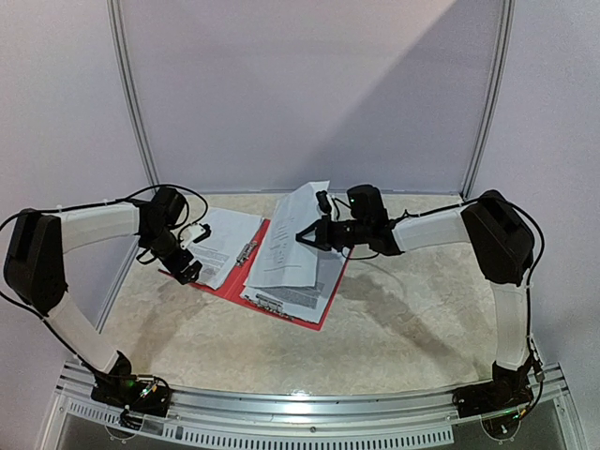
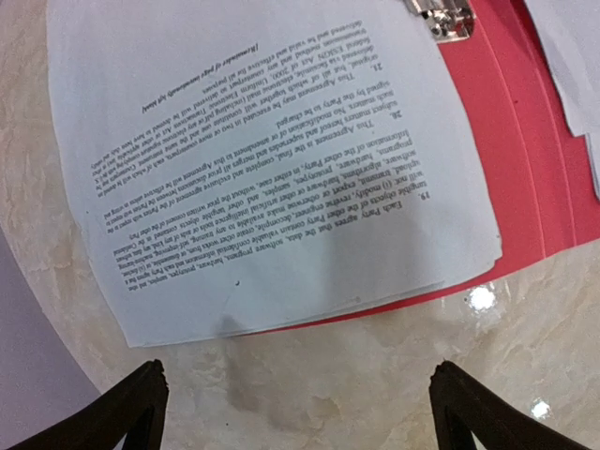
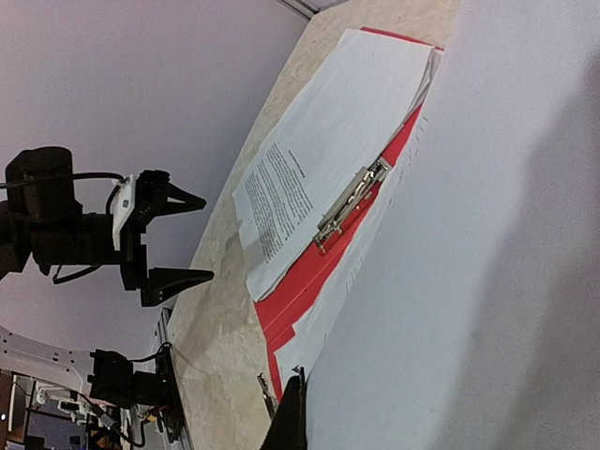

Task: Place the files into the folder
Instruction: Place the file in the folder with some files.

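Observation:
The red folder (image 1: 228, 289) lies open on the table, its silver clip (image 2: 441, 17) at the spine. One pile of the files (image 1: 223, 246) rests on its left half, another (image 1: 292, 298) on its right half. My right gripper (image 1: 302, 236) is shut on the edge of one sheet (image 1: 291, 234), holding it tilted up above the right half; that sheet (image 3: 469, 234) fills the right wrist view beside my dark finger (image 3: 292, 417). My left gripper (image 2: 300, 403) is open over bare table just off the left pile's (image 2: 253, 169) edge, with nothing between its fingers.
A marbled beige tabletop (image 1: 403, 319) surrounds the folder. Grey booth walls with metal posts (image 1: 131, 94) close the back and sides. A metal rail (image 1: 309, 408) runs along the near edge by the arm bases.

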`<act>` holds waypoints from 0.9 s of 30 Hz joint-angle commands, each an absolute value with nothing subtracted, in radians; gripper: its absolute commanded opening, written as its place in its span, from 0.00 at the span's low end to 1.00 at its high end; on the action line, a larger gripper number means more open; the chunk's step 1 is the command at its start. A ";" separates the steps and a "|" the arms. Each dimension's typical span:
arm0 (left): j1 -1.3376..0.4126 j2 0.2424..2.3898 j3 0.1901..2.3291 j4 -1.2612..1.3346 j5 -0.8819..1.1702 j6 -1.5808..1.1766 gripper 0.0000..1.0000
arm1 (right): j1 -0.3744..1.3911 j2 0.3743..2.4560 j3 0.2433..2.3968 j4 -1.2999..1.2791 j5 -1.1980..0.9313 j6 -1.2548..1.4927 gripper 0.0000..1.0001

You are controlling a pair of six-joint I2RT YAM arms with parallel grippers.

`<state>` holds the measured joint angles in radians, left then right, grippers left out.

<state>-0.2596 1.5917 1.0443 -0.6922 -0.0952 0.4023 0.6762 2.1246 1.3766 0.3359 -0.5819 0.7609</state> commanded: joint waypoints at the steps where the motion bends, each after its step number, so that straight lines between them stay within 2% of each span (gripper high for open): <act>1: -0.248 1.604 1.036 -0.599 -0.096 0.376 1.00 | 0.669 2.151 1.341 0.352 -0.573 0.733 0.00; 14: -0.249 1.600 1.019 -0.585 -0.072 0.353 1.00 | 0.677 2.114 1.170 0.525 -0.511 0.837 0.00; 27: -0.248 1.592 1.020 -0.582 -0.070 0.356 1.00 | 0.727 2.090 1.104 0.621 -0.415 0.922 0.00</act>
<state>-0.2596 1.5993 1.0306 -0.5957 -0.0860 0.3649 0.7155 2.1227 1.1305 0.5766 -0.4553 0.8978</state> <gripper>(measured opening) 0.995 0.004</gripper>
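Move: The right hand holds the file by its right-hand edge; the folder's right-hand page stack lies some 12 cm below, about 2 cm to its left. The lower clip is roughly 8 cm left and 9 cm nearer, the upper clip about 14 cm left and 5 cm farther out, both some 11 cm down. From the left hand that stack lies about 24 cm right, 4 cm ahead and 6 cm below. The right hand, keeping its pinch, lowers the file about 5 cm towards the folder's right-hand stack, easing back slightly. ##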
